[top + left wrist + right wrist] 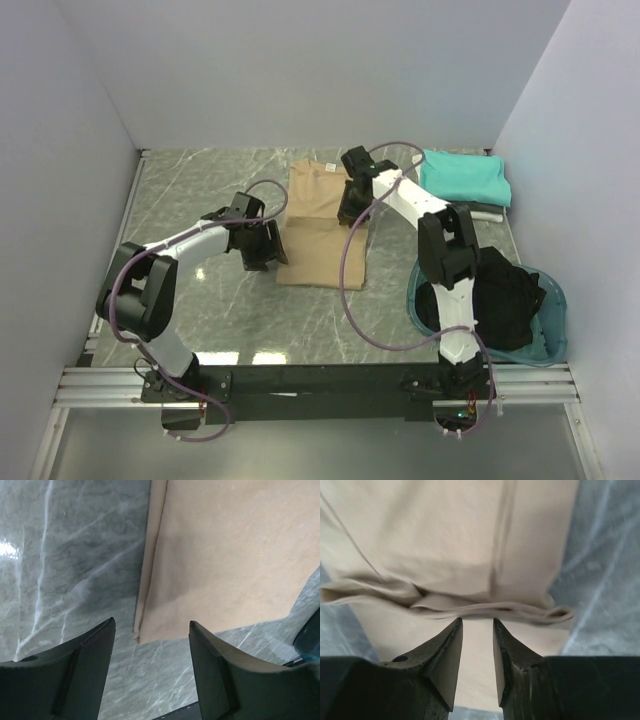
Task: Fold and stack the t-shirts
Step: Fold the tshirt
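The tan t-shirt lies on the marble table, folded into a long strip with its collar at the far end. My left gripper hovers open just off its near left corner. In the left wrist view that gripper has bare table between its fingers, and the tan t-shirt has its corner just ahead. My right gripper is at the shirt's right edge. In the right wrist view the right gripper has narrowed jaws with a gap, its tips at a bunched fold of the tan t-shirt.
A folded teal t-shirt tops a small stack at the back right, with grey and white cloth under it. A black t-shirt is heaped in the round teal basin at the near right. Walls enclose the table on three sides.
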Tool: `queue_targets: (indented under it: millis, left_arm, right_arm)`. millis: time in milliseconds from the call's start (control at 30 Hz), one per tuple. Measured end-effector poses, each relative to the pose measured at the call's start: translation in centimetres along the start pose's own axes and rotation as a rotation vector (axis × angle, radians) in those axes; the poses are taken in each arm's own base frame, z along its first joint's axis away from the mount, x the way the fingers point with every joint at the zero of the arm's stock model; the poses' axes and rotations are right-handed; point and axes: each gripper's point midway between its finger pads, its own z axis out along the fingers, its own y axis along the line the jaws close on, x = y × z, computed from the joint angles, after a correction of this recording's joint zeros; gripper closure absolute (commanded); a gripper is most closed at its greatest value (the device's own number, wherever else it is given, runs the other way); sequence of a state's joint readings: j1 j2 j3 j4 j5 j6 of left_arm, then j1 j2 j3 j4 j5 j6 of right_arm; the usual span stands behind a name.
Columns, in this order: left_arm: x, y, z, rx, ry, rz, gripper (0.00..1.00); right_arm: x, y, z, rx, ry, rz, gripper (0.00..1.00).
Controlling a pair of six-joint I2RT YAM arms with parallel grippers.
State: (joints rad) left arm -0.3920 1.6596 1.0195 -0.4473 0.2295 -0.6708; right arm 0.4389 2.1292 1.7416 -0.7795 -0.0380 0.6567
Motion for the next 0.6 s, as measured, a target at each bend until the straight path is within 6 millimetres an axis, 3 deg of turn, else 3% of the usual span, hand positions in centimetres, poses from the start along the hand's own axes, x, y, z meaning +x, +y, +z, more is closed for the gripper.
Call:
queue_targets:
  millis: [167, 300, 400, 600]
  left_arm:
    - [0.8, 0.6, -0.3, -0.008, 0.006, -0.005, 0.33]
    - [1.4, 0.8, -0.8, -0.005, 0.005, -0.005, 0.33]
    - [1.7, 0.9, -1.1, -0.002, 0.004, -0.005, 0.34]
    - [2.7, 1.1, -0.8, -0.004, 0.025, -0.019, 0.36]
  right_arm:
    - [-3.1, 1.9, 0.0, -0.011, -0.057, 0.013, 0.62]
    - [-3.6, 2.1, -0.9, -0.020, -0.083, 0.018, 0.62]
    - [-2.5, 1.2, -1.7, -0.018, -0.082, 0.020, 0.62]
    - [3.2, -2.8, -5.3, -0.014, -0.051, 0.027, 0.61]
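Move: The left hand's near-left corner of the folded beige t-shirt lies about 5 cm back and 2 cm to the right of that hand, some 5 cm below. From the right hand, the near-right corner is about 17 cm back and 4 cm to the right, some 3 cm down. The raised hem ridge across the shirt has its middle 2 cm ahead and 5 cm left of the right hand; the collar is about 13 cm ahead and 4 cm left. Forward first, the right hand carries on about 3.5 cm across the hem ridge while rising, then reverses and sweeps back some 9 cm over the lower panel towards the near edge, drifting right and ending higher than it began, fingers parted as before. The left hand eases back about 3 cm, nearly level, towards the near-left corner, staying open above the table. ##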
